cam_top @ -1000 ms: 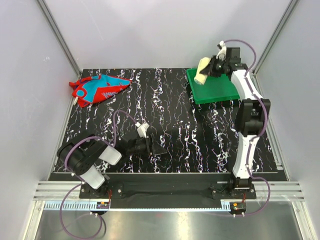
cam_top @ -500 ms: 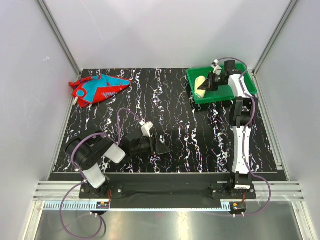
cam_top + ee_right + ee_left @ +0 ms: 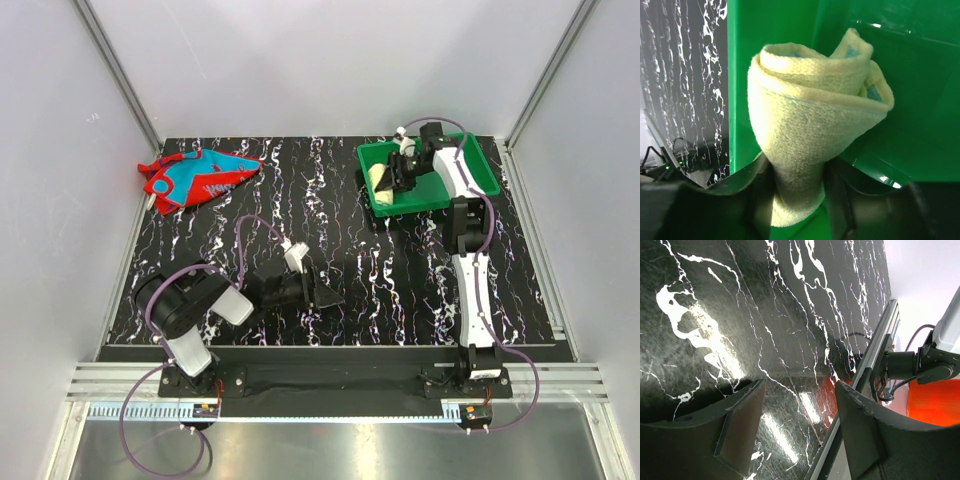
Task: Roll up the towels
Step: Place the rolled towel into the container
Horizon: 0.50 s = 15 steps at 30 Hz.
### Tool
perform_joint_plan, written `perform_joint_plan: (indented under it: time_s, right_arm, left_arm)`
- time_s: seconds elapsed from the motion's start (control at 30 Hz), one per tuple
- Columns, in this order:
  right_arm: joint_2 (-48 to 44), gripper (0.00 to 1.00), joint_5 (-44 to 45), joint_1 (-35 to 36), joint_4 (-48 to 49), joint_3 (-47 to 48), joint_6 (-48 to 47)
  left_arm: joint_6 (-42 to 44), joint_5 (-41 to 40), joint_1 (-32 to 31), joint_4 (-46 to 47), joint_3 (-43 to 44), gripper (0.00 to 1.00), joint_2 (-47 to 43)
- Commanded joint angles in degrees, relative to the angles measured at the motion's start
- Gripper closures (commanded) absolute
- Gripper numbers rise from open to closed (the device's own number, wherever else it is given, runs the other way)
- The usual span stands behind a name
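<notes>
The pale yellow towel (image 3: 380, 181) (image 3: 810, 125) is rolled into a tight bundle and stands inside the green tray (image 3: 472, 172) at its left end. My right gripper (image 3: 392, 176) (image 3: 797, 200) reaches into the tray, its two fingers pressed against the roll's lower end on both sides. The red towel (image 3: 198, 177) with teal-blue patterns lies crumpled and unrolled at the table's far left corner. Low over the near-left part of the table, my left gripper (image 3: 326, 297) (image 3: 799, 392) stands open with nothing between its fingers.
The green tray's wall (image 3: 775, 30) rises right behind the roll. The black marbled tabletop (image 3: 330, 220) is ringed by white walls and metal posts. An aluminium rail (image 3: 875, 365) runs along the near edge beside my left gripper.
My right gripper has come down and leftward with the yellow roll into the tray. The tray has slid left and now lies flat. My left gripper has shifted slightly to the right.
</notes>
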Motion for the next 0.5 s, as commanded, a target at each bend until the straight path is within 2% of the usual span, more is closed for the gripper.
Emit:
perform_joint_plan:
  time_s: [0.0, 0.07, 0.17, 0.37, 0.47]
  right_arm:
    - [1.0, 0.48, 8.8, 2.6, -3.7, 1.4, -3.3]
    - [0.1, 0.38, 10.7, 2.4, -2.4, 0.2, -2.6]
    - [-1.3, 0.29, 14.3, 1.5, -0.2, -1.8, -1.4]
    - [-3.9, 0.25, 14.7, 0.7, 0.6, -3.2, -0.4]
    - [-5.2, 0.2, 14.5, 0.6, 0.9, -3.4, 0.1]
  left_arm:
    - [3.8, -4.7, -0.8, -9.6, -0.5, 0.35, 2.7]
    - [3.9, -5.1, -0.9, -10.1, -0.4, 0.35, 2.4]
    - [4.1, -5.6, -1.3, -10.7, -0.3, 0.35, 2.1]
    - [4.3, -6.4, -1.8, -12.0, 0.2, 0.35, 2.0]
    - [4.5, -6.8, -2.1, -12.5, 0.5, 0.35, 1.9]
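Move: The rolled towel is between the right hand's already parting fingers, its middle about 1 cm ahead and 2 cm to the left, at much the same height. It stands inside the green container, whose left wall is some 5 cm to the left of the hand and level with it; the container's middle is about 11 cm to the right and 1 cm ahead. From the left hand, the towel lies some 35 cm ahead and 12 cm to the right, roughly level. Low inside the green container, the right hand goes on opening its half-parted fingers to about four-fifths wide, letting the squeezed middle of the rolled towel spread between the pads. It eases about 1 cm left towards the container's left wall, then draws back some 1.5 cm to the right and slightly forward and up, while the left-pointing fingers tip about 10 degrees further down. ##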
